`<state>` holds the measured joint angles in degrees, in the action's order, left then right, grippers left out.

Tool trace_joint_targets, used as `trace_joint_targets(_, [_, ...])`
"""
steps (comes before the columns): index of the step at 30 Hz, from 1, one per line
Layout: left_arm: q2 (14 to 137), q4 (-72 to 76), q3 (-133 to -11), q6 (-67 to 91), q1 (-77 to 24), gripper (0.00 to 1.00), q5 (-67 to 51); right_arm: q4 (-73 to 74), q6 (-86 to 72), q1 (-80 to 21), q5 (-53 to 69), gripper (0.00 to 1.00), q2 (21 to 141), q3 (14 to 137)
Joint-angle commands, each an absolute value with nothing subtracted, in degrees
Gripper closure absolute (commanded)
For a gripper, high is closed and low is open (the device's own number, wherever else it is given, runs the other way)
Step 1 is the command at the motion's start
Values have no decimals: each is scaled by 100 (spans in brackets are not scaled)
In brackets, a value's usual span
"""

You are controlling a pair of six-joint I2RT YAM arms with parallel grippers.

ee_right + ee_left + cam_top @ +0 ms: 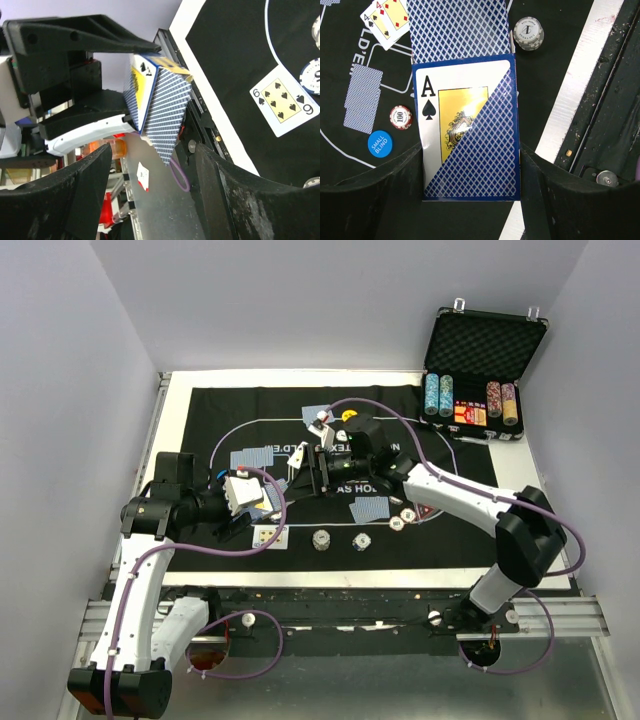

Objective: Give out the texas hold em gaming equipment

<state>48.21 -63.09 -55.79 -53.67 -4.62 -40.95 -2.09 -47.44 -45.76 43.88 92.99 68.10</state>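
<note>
My left gripper [470, 167] is shut on the deck box [470, 145], which shows an ace of spades and a blue lattice; its lid flap stands open at the top. In the top view the box [243, 490] is held above the mat's left part. My right gripper [312, 472] faces it with its fingers wide apart. In the right wrist view the corner of the open lid flap hangs from the box [142, 85] toward the gap of that open gripper [152, 150], touching neither finger.
On the black mat [470, 530] lie blue-backed cards [368, 508], face-up cards [268, 535], chips [321, 539], a yellow button [348, 416] and a small blind disc [380, 144]. An open case [485, 350] with chip stacks stands at the back right. A six of spades [284, 100] lies face up.
</note>
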Motion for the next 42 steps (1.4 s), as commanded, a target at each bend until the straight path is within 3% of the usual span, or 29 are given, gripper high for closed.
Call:
trace_joint_targets(1, [4790,-6223,-5713,-5388,-483,52,-4272,-255,-4904,-4641,4157,27,9544,6908])
trace_joint_targets(13, [4773,-6275,-5792,-5361,-483,52,-4342,-395,-5018,-4632,4069,38,9817,6847])
trace_joint_targets(25, [4746,-6284,-5783,-5361,-483,52,-4342,-71,-4755,-4570,3630,66,9317,6680])
trace_joint_targets(36, [4755,-6284,-5845,-5309,-483,52,-4395,-9,-4728,-4439,3542,71,9009,6328])
trace_joint_targets(42, [4737,-6284,-5818,-5335,-483,52,-4368,-9,-4799,-4386,3612,80,8974,6311])
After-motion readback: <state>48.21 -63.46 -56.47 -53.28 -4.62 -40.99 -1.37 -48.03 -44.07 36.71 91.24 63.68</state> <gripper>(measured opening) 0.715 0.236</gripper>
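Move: The cards jutting from the held card box lie just off the right fingertips, about 3 cm left, 2 cm back and 2 cm below. From that hand, the two face-up fours are on the mat some 6 cm ahead, 1 cm right and 14 cm down; the six of spades is 13 cm back, 8 cm left and equally low. From the left hand, the jutting cards are about 7 cm right, 3 cm ahead and 2 cm up. The right fingers close most of the way at the free end of the jutting cards, though a firm pinch can't be seen. The hand first sinks about 3 cm, easing slightly forward and left, then rises a little while closing, and finally draws back right nearly 3 cm and down again, turning slightly clockwise. The left hand stays put, keeping its grip on the card box. ##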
